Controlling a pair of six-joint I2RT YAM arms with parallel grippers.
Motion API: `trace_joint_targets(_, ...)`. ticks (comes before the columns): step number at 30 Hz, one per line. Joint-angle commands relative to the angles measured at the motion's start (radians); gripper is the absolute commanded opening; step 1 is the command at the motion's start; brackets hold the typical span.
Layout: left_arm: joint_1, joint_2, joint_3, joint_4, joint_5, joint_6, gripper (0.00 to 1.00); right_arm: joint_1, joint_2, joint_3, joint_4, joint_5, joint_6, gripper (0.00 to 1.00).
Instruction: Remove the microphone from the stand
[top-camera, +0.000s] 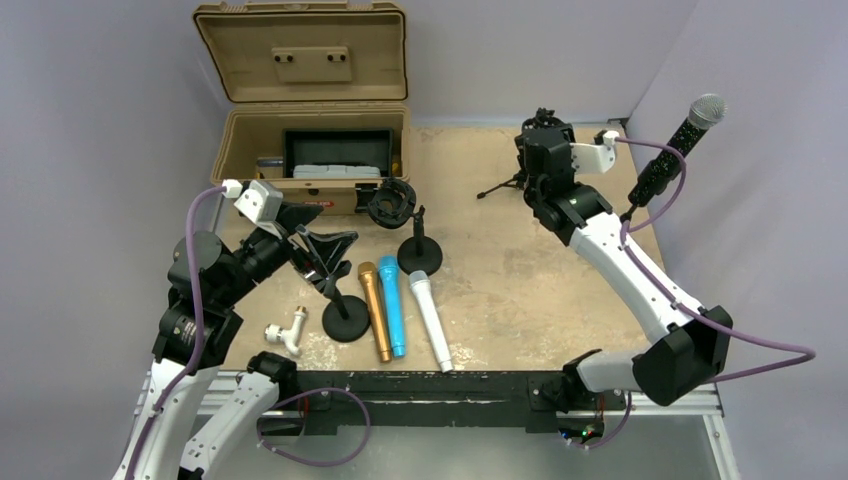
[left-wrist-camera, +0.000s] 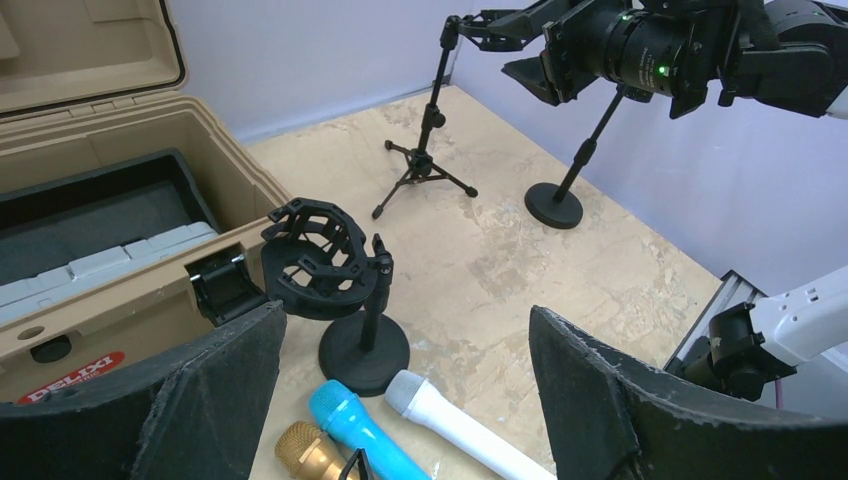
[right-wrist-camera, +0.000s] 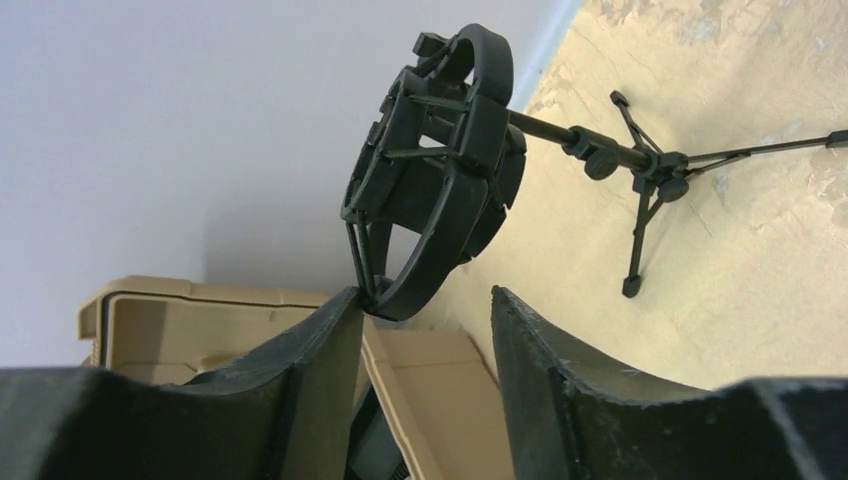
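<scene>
A black glitter microphone with a silver head sits tilted in its stand at the far right. Only the stand's pole and round base show in the left wrist view. My right gripper is open and well to the left of that microphone. It sits at the empty shock mount of a tripod stand, and one finger touches the mount's rim. My left gripper is open and empty above the table's left side, in the left wrist view too.
Gold, blue and white microphones lie side by side at the front. Two round-base stands stand near them, one with an empty shock mount. An open tan case is at the back left. A white fitting lies front left.
</scene>
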Motion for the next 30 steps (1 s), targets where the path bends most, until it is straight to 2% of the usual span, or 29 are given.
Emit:
trace_joint_targets(1, 0.006, -0.006, 0.01, 0.049, 0.011, -0.008, 0.89, 0.011, -0.03, 0.028, -0.007, 0.133, 0.035, 0.45)
trace_joint_targets(7, 0.005, -0.003, 0.009, 0.048, 0.01, -0.006, 0.89, 0.012, -0.059, -0.004, 0.071, 0.171, 0.002, 0.45)
trace_joint_targets(16, 0.005, -0.005, 0.009, 0.048, 0.009, -0.005, 0.89, 0.011, -0.037, 0.009, 0.064, 0.188, 0.016, 0.43)
trace_joint_targets(22, 0.005, -0.005, 0.009, 0.048, 0.009, -0.005, 0.89, 0.011, -0.031, 0.002, 0.134, 0.166, -0.047, 0.28)
trace_joint_targets(30, 0.005, -0.004, 0.01, 0.045, 0.004, -0.002, 0.89, 0.012, -0.06, -0.017, 0.196, 0.052, -0.18, 0.07)
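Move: The tripod stand's empty mount is right at the right hand's fingertips, its middle about 4 cm ahead, 2 cm to the right and roughly level, with the tripod base about 20 cm below the hand, 3 cm ahead and centred left to right. The black microphone is some 27 cm to this hand's right, 5 cm back and about level. From the left hand, the empty mount is about 27 cm ahead, 39 cm right and slightly lower. The right hand, its part-open fingers set one above the other at the mount's near rim, first eases up about 2.5 cm and right about 2 cm, drawing back slightly as its fingertips tip up some 5 degrees, then pauses. It then closes its fingers from about half open to nearly shut, pinching the ring's rim near its left end while coming forward and left again about 1 cm each and rising a little more. ##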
